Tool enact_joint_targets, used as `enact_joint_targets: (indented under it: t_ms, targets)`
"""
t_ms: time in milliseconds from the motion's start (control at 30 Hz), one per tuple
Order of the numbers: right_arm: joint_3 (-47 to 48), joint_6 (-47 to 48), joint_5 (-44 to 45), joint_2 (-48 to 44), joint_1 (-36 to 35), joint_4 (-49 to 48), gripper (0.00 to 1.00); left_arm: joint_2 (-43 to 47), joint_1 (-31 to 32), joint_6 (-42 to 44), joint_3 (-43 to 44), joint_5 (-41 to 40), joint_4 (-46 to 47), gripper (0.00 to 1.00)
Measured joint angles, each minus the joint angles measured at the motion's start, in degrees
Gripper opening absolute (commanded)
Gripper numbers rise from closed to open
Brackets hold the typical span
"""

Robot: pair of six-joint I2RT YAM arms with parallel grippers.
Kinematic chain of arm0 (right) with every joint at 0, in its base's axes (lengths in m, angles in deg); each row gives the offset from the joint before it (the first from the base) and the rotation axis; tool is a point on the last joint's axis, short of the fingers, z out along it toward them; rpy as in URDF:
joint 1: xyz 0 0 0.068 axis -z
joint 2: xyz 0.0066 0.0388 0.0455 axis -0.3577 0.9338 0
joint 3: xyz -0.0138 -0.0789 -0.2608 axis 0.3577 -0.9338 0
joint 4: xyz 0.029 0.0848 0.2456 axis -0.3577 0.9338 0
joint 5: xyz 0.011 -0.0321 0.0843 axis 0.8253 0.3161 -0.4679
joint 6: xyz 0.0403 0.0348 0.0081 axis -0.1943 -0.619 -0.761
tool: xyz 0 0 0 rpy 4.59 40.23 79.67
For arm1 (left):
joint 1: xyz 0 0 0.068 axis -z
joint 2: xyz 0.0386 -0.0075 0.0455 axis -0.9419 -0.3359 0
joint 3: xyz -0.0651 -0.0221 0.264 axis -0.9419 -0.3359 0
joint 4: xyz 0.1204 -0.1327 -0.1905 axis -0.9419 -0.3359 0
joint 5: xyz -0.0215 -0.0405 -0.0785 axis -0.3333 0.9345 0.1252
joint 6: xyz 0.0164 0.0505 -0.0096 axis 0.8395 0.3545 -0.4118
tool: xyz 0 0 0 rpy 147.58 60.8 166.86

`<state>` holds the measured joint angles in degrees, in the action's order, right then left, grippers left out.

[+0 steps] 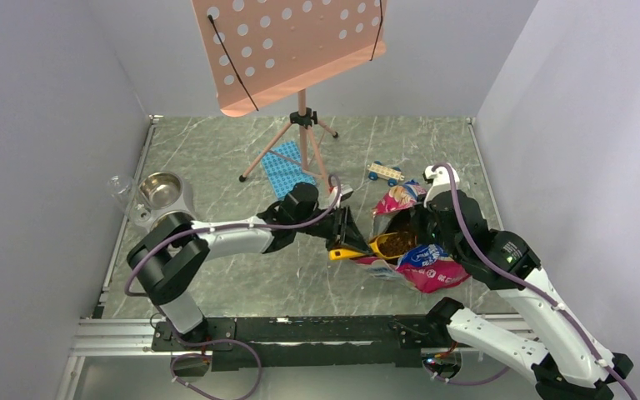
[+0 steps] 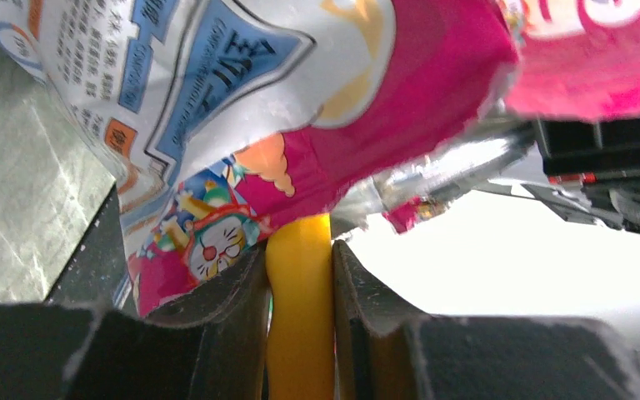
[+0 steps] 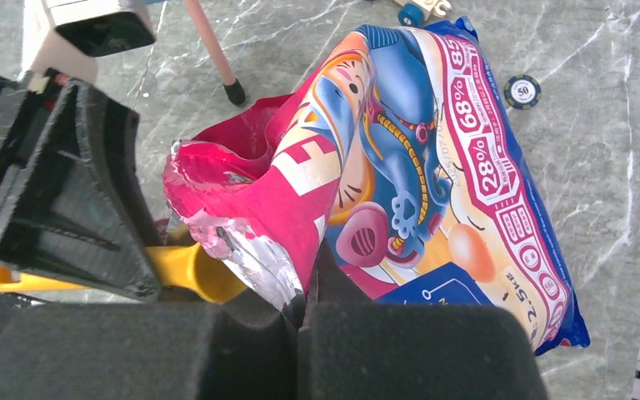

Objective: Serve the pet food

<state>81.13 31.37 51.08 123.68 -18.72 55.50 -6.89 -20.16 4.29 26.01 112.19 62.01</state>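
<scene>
The pink-and-blue foil bag (image 1: 430, 268) lies on the table with its mouth open to the left. Dark brown pet food (image 1: 395, 243) shows in that mouth, at the bowl of the yellow scoop (image 1: 360, 250). My left gripper (image 1: 343, 235) is shut on the scoop's handle (image 2: 300, 325), which is pinched between its jaws (image 2: 300, 267) just under the bag (image 2: 217, 100). My right gripper (image 3: 312, 292) is shut on the torn pink edge of the bag (image 3: 417, 167). The scoop (image 3: 190, 272) pokes in beneath that edge. From both wrist views the kibble is hidden.
A steel bowl (image 1: 161, 190) stands at the far left beside a clear glass (image 1: 123, 193). A pink music stand (image 1: 302, 117) stands at the back centre, over a blue studded plate. A toy car (image 1: 385, 173) lies behind the bag, and a poker chip (image 3: 522, 90) lies to the right of the bag.
</scene>
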Motion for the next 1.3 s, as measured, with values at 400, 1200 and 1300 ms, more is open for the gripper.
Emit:
enact_joint_targets:
  t_ms: [400,1200,1300]
  targets:
    - [0.1,-0.7,0.4,0.2,-0.1,0.0,0.0,10.4,-1.5,2.1,-3.0,0.3,1.3,0.0]
    - [1.1,-0.1,0.4,1.4,-0.2,0.5,0.0,13.5,-2.4,0.4,-12.0,0.2,8.3,0.0]
    - [1.1,-0.1,0.5,1.4,-0.2,0.4,0.0,16.2,-2.8,1.5,-13.9,0.0,6.0,0.0]
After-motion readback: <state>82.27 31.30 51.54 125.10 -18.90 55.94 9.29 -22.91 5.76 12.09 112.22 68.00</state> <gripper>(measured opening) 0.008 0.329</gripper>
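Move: The near steel bowl, where the loaded scoop is going, lies some 48 cm to the left of the left gripper, about 9 cm farther out and 16 cm lower; the far bowl is about 10 cm beyond it, some 51 cm left. The pet food bag's middle is about 15 cm right, 1 cm ahead and 10 cm below. A music stand foot stands about 15 cm ahead, 3 cm left, 18 cm below. From the right gripper the near bowl is about 60 cm left, 5 cm ahead, 23 cm below. Keep the left gripper shut on the yellow scoop's handle and raise it about 5 cm out of the bag's mouth, easing left and tipping the fingertips up some 10 degrees. Hover briefly, then draw left towards the bowls another 3 cm, sinking slightly and pulling back a little. Hold the bag's rim still with the right gripper. ##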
